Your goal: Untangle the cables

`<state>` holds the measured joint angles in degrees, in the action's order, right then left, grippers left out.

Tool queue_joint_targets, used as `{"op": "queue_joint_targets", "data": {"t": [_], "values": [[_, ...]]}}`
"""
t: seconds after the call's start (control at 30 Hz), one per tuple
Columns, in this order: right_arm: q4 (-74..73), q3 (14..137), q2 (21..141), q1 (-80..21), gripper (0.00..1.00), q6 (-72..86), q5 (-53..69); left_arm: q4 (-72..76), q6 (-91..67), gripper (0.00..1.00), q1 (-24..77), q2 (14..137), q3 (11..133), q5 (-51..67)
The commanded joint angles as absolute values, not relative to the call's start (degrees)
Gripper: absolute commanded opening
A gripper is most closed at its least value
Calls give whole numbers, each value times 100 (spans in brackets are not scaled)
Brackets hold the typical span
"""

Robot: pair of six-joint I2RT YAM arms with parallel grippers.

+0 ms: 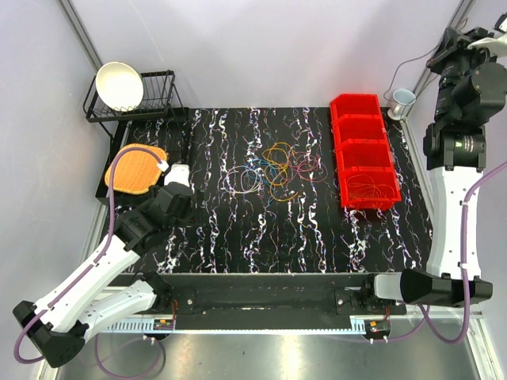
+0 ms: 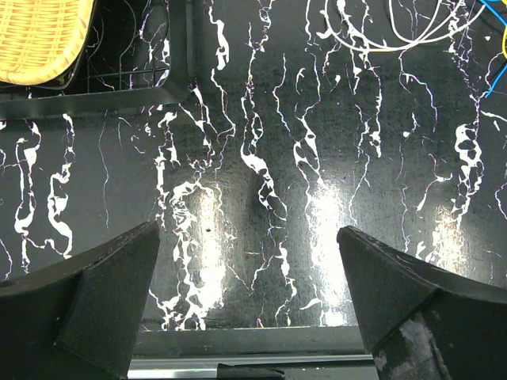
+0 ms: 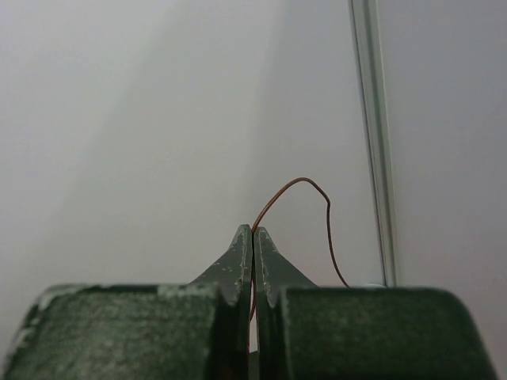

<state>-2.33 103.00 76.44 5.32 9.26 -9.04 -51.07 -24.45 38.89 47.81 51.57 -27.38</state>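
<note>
The cables (image 1: 273, 170) lie in a loose tangle of thin coloured loops at the middle of the black marbled mat. My left gripper (image 1: 168, 207) hangs over the mat to their near left. It is open (image 2: 247, 237) with only bare mat between its fingers, and pale and blue loops (image 2: 396, 38) show at the top right of its wrist view. My right gripper (image 1: 453, 41) is raised high at the back right, facing the wall. It is shut (image 3: 253, 229) on one thin brown-orange cable (image 3: 305, 184), which arches up from the tips and drops to the right.
Red bins (image 1: 364, 119) stand in a row right of the tangle, and the nearest bin (image 1: 388, 202) holds a few thin wires. A wicker plate (image 1: 136, 169) lies at the left by a black rack (image 1: 158, 107) with a white bowl (image 1: 119, 85). A mug (image 1: 402, 99) stands at the back right.
</note>
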Motion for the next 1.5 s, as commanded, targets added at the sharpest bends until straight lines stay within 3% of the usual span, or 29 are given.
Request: {"op": "queue_joint_targets", "data": {"t": [0.0, 0.43, 1.03, 1.47], "values": [[-325, 9976, 7655, 563, 0, 791, -1257, -4939, -2461, 99, 3885, 4755, 5159, -2804], [-466, 9352, 7796, 562, 0, 1177, -1090, -5450, -3269, 99, 4051, 4782, 5309, -2777], [-843, 7761, 7172, 563, 0, 2566, -678, -5274, -3023, 99, 4236, 4693, 5194, -3138], [-1107, 7717, 7883, 562, 0, 3111, 148, -5247, -2997, 99, 4236, 4562, 5186, -3138]]}}
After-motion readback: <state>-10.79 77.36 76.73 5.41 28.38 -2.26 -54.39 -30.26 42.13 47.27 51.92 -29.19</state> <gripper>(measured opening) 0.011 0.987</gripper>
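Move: The right hand, high over the box's right side, holds the brown cable; the second-nearest compartment of the red box, its likely goal, lies about 7 cm ahead, 5 cm left and 56 cm below. The near compartment with the orange cable is some 4 cm back, 5 cm left. The mug stands about 23 cm ahead, 7 cm right, the remaining tangle about 4 cm ahead, 33 cm left, all far below. From the left hand the compartment is roughly 25 cm ahead, 52 cm right, 15 cm below. With the fingers still shut on the brown cable, the right hand sinks some 25 cm from high above towards the red box, easing about 5 cm forward early in the drop and drifting a little left towards its end. As it comes down, the wrist tips from pointing upward to nearly level, some 30 degrees, and rolls so that its left side rises, bringing the hanging cable down over the box. ##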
